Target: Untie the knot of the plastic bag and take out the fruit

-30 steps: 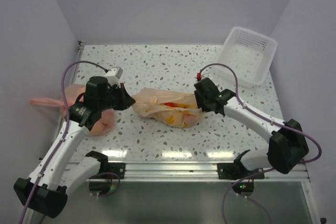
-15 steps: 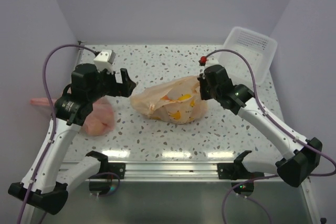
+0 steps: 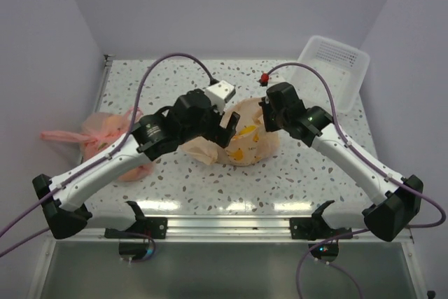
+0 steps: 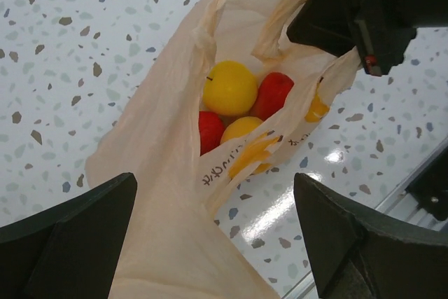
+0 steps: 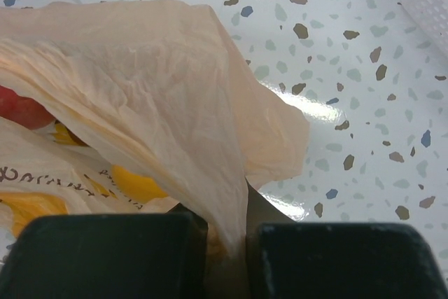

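The plastic bag (image 3: 245,146) lies mid-table, pale peach-orange, its mouth gaping open (image 4: 175,138). The knot is out of view. Inside it I see fruit: a yellow one (image 4: 229,87), a red one (image 4: 274,94), and a second red one (image 4: 208,131) beside another yellow one. My left gripper (image 3: 229,129) hovers open above the bag's near-left part, its wide-set fingers (image 4: 70,243) either side of the film and holding nothing. My right gripper (image 3: 268,122) is shut on the bag's right edge (image 5: 227,229), holding it up.
A pinker salmon bag (image 3: 105,131) lies at the table's left edge. A white slotted basket (image 3: 332,68) stands at the back right corner. The speckled tabletop (image 3: 182,187) runs to a metal rail at the front.
My left gripper let go, opened and swung from the left side to above the bag. My right gripper shut on the bag's right edge and raised it, opening the mouth.
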`<state>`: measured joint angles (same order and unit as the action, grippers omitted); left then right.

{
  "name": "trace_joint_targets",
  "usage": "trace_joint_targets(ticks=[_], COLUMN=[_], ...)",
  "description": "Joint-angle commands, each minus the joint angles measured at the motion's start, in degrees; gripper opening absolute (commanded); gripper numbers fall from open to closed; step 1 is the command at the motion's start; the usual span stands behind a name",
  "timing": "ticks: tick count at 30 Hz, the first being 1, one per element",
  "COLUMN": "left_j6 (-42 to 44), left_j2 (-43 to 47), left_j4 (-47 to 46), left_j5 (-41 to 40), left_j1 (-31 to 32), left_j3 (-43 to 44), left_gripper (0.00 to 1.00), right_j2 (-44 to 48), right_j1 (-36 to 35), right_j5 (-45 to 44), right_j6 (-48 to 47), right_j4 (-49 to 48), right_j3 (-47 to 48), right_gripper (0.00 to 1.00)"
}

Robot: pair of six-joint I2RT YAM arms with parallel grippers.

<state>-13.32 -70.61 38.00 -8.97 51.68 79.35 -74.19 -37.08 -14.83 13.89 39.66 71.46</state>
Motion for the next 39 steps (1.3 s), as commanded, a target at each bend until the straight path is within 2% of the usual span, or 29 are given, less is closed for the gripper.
trace_joint_targets(ticks=[1, 11, 14, 15, 17, 18, 24, 26, 27, 29, 30, 31, 33, 34, 35, 39], left_j6=[-0.47, -2.59, -4.16, -4.78, -5.40, -5.49, -3.21, -2.50, -2.67, -3.46, -3.64, -3.90, -4.34, -4.69, -5.74, -9.08], left_j2=[-2.94, -10.86, -10.95, -10.34, -9.38, -8.33, -2.27, -0.85, 0.20, 1.17, 1.78, 2.05, 2.58, 2.93, 3.37, 5.04], left_j4=[-2.75, -11.53, -12.68, -12.42, -11.63, -11.28, -9.79, -9.52, -9.43, -9.43, -9.52, -9.26, -7.95, -6.90, -6.80, -5.31], left_j5=[-15.35, -32.50, -29.36, -27.43, -26.10, -25.66, -20.39, -19.33, -19.24, -16.45, -15.04, -13.46, -7.83, -5.73, -1.88, 4.13], left_j1=[3.60, 2.64, -2.80, -6.64, -10.44, -14.29, -28.53, -31.36, -33.29, -34.19, -34.28, -34.37, -34.37, -34.28, -34.28, -34.19], left_j3=[-1.12, -8.50, -12.46, -14.38, -16.76, -18.77, -22.66, -22.66, -22.84, -23.10, -23.28, -23.02, -21.27, -20.56, -19.42, -15.81], left_gripper=[1.00, 1.00, 1.00, 0.98, 0.92, 0.89, 0.66, 0.53, 0.40, 0.23, 0.06, 0.00, 0.00, 0.00, 0.00, 0.00], right_j2=[0.54, 3.18, 4.40, 4.84, 5.72, 5.81, 2.49, -0.75, -1.73, -4.45, -5.25, -6.30, -8.85, -9.30, -9.39, -7.90], right_j1=[-0.36, -0.54, -0.45, 0.07, 1.65, 4.36, 15.35, 18.69, 19.76, 21.77, 22.40, 22.58, 22.58, 22.40, 22.14, 21.17], right_j5=[1.20, 2.69, 4.11, 3.41, 3.49, 5.49, 14.65, 18.16, 18.78, 20.71, 21.33, 22.38, 24.31, 26.32, 28.43, 30.03], right_j6=[-0.35, -0.09, -0.62, -0.62, -0.09, 0.17, 4.47, 6.41, 7.11, 9.04, 9.48, 10.10, 8.97, 7.31, 6.60, 3.61], right_j4=[0.07, -1.16, -2.21, -2.74, -4.50, -5.11, -12.40, -14.25, -15.48, -17.06, -18.64, -18.83, -18.39, -16.91, -16.29, -12.25], right_j3=[1.66, -1.76, -4.30, -5.10, -7.56, -8.17, -9.33, -7.66, -7.13, -5.55, -5.20, -3.80, -1.43, 1.02, 2.01, 6.05], right_gripper=[0.00, 0.00, 0.00, 0.00, 0.00, 0.00, 0.00, 0.00, 0.00, 0.00, 0.00, 0.00, 0.02, 0.10, 0.39, 0.87])
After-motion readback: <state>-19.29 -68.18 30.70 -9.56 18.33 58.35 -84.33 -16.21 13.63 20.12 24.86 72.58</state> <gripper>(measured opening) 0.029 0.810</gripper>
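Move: My open left hand hangs over the plastic bag: its loose left rim is about 15 cm below, some 7 cm to the left and 5 cm ahead. The fruit is about 10 cm ahead, 6 cm right and 23 cm down; the pink bag is roughly 33 cm left, 7 cm ahead and 25 cm down. From my right hand, pinching the right rim, the fruit lies 7 cm left, 3 cm ahead and 16 cm down, and the white basket 24 cm ahead, 21 cm right and 17 cm down. I swing my left hand down and forward to the bag's loose left rim, then sweep about 18 cm left in all, turning counter-clockwise nearly 40 degrees, closing to pinch the film and rising slightly. My right hand keeps its pinch, dips a little, carries its rim roughly 10 cm forward, then opens. ##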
